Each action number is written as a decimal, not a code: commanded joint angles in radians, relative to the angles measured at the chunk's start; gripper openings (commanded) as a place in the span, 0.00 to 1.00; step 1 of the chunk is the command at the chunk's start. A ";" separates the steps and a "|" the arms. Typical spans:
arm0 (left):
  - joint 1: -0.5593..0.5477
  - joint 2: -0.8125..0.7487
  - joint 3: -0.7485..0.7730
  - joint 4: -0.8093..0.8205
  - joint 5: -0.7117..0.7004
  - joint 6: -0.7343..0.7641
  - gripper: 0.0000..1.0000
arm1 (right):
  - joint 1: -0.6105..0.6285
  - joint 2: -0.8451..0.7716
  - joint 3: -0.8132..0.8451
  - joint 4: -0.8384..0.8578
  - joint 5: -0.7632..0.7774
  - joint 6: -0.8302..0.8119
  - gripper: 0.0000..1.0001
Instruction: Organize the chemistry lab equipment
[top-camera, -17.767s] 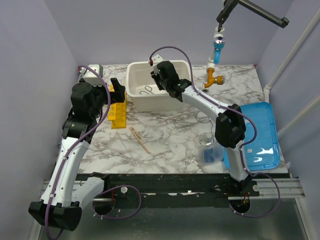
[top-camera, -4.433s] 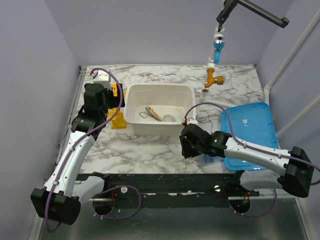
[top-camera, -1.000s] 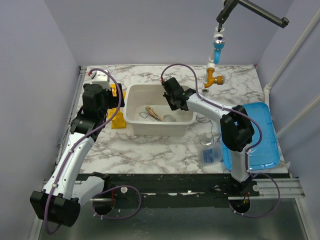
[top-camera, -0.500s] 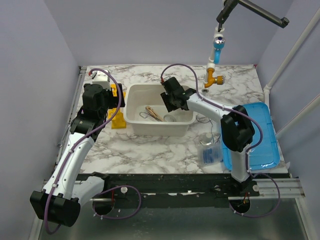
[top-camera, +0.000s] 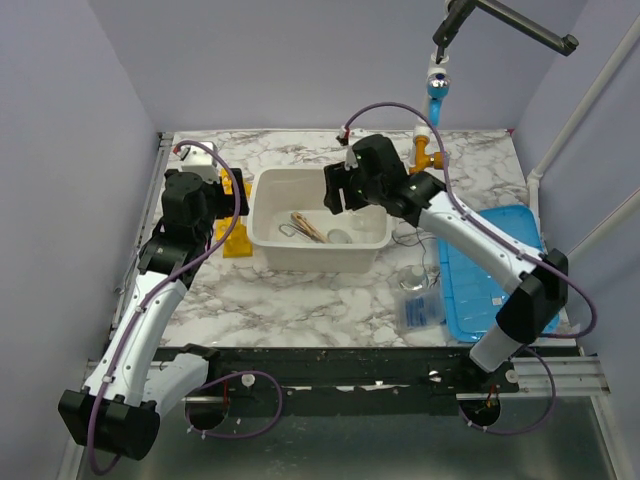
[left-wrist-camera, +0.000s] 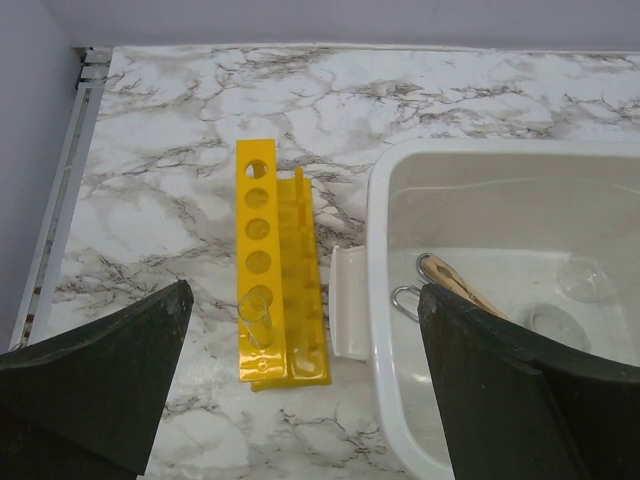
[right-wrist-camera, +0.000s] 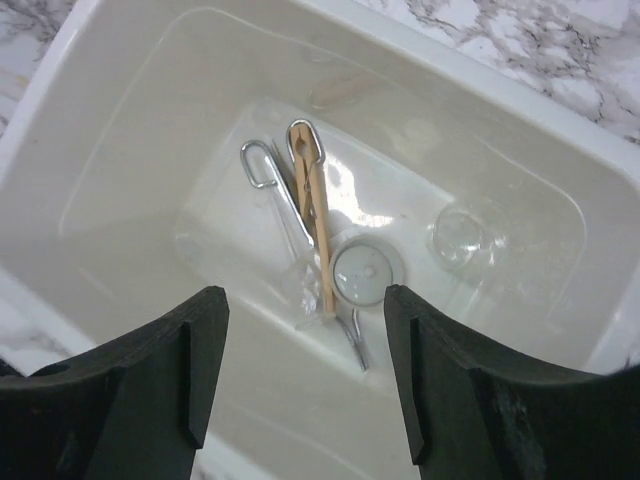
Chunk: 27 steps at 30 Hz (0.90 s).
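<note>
A white tub (top-camera: 316, 256) holds silver tongs (right-wrist-camera: 266, 170), a tan wooden stick (right-wrist-camera: 315, 210), a round clear dish (right-wrist-camera: 367, 272) and a small clear glass (right-wrist-camera: 458, 236). My right gripper (right-wrist-camera: 305, 300) hangs open above the tub's middle with nothing between its fingers; from the top view it (top-camera: 338, 192) is over the tub's far right part. The yellow tube rack (left-wrist-camera: 262, 270) lies left of the tub with one clear tube (left-wrist-camera: 255, 320) in it. My left gripper (left-wrist-camera: 305, 290) is open and empty above the rack (top-camera: 236, 232). A clear bag with blue contents (top-camera: 422, 308) lies at the front right.
A blue tray (top-camera: 500, 275) lies flat at the table's right edge. A clear glass piece (top-camera: 410, 278) stands just behind the bag. A tap with an orange fitting (top-camera: 428, 150) rises at the back right. The tub's white handle lip (left-wrist-camera: 348, 312) juts toward the rack.
My right gripper has opened and risen out of the tub, its arm swinging out to the right. The left arm has stayed where it was.
</note>
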 joint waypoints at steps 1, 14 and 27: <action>0.003 -0.031 -0.011 0.030 0.006 -0.011 0.99 | 0.004 -0.163 -0.118 -0.061 -0.012 0.103 0.72; 0.003 -0.049 -0.012 0.031 0.005 -0.013 0.99 | -0.091 -0.558 -0.410 -0.286 0.226 0.328 0.92; 0.004 -0.055 -0.011 0.030 0.010 -0.013 0.99 | -0.225 -0.628 -0.673 -0.313 0.122 0.447 0.93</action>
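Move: The right hand hangs over the right part of the white box, whose middle is some 4 cm ahead, 6 cm to its left and 13 cm below. The glass beaker stands on the table about 12 cm back, 18 cm to the right and 16 cm below. The bag of blue items lies 7 cm nearer the base than the beaker and 2 cm right of it; the blue tray's middle is about 8 cm back and 40 cm right of the hand, 18 cm below. From the left hand the beaker is roughly 12 cm back, 47 cm right and 22 cm lower. Touching nothing with its fingers, the empty right hand leaves the box for the beaker beside the bag, swinging about 20 cm right and 12 cm back. It first rises some 3 cm, then sinks, fastest at the end, to about 6 cm below its start; the wrist turns some 35 degrees clockwise and tips further down while the partly open fingers spread nearly fully. ##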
